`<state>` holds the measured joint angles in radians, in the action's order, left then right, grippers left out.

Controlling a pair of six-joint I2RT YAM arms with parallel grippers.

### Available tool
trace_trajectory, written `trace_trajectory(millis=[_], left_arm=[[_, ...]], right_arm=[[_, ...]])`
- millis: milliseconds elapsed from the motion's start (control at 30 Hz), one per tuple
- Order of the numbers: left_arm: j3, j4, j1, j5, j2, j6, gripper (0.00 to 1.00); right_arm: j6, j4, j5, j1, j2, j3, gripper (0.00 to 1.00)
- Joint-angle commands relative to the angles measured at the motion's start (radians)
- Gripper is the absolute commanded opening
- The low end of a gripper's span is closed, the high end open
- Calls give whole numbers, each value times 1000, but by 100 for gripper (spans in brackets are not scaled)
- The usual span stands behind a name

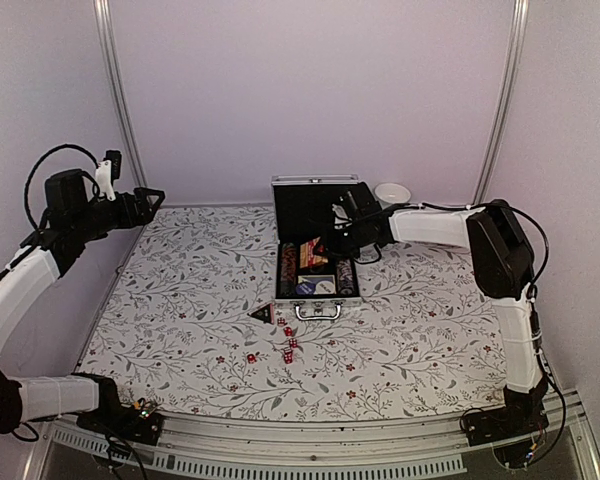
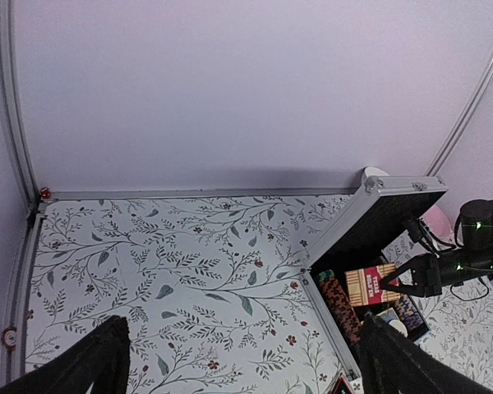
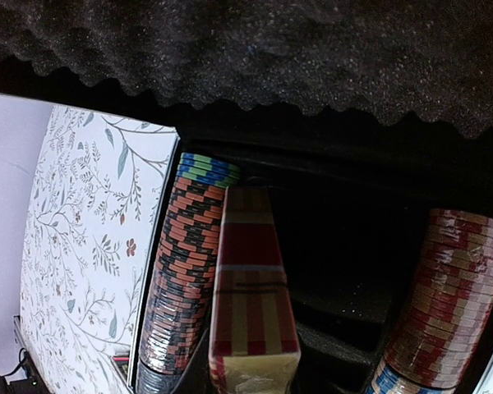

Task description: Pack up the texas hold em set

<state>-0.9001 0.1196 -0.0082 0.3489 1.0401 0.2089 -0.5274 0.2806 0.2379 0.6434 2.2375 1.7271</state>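
Note:
The silver case lies open mid-table with its foam-lined lid upright. Rows of poker chips fill its left and right sides. My right gripper reaches into the case and is shut on the tan-red card pack, which stands tilted beside the left chip row. One dark finger shows against the pack. In front of the case lie the black triangular piece and several tiny red dice. My left gripper hangs open and empty, high at the far left.
A white bowl stands behind the case at the back right, and a pink plate shows beside it. The case handle points toward the front of the table. Metal frame posts rise at the back corners of the floral tablecloth.

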Motion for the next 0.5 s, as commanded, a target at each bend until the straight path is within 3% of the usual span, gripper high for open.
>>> trace_trajectory(millis=[0, 67, 133, 233, 467], left_arm=[[9, 8, 5, -7, -4, -16, 97], [9, 9, 5, -7, -3, -16, 97], [9, 8, 5, -7, -2, -16, 97], [9, 8, 5, -7, 0, -14, 97], [9, 9, 5, -2, 4, -15, 97]], right_arm=[[-7, -23, 18, -5, 16, 38, 6], [-11, -21, 8, -8, 19, 38, 13], [-16, -19, -8, -10, 21, 38, 28], [-21, -20, -32, -11, 22, 38, 40], [-15, -21, -103, -11, 20, 40, 56]])
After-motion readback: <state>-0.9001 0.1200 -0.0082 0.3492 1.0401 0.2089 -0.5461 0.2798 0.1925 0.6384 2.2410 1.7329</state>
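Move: The empty rear compartment of the case, where the held Texas Hold'em box is going, lies about 5 cm below the right hand, roughly level with it and 2 cm to its left. The orange chip row stands some 9 cm left of the hand and the red chip row about 5 cm right and 2 cm back. The card tray is roughly 9 cm back and 2 cm left. From the left hand, the compartment is about 38 cm right, 9 cm ahead and 27 cm lower. Opening its fingers from nearly shut to about half, the right hand lets go of the Texas Hold'em box over the rear compartment between the two chip rows. It all but stays in place and keeps its height, easing only about 1 cm forward and to the right as the gap widens, with the fingers still either side of the box. ##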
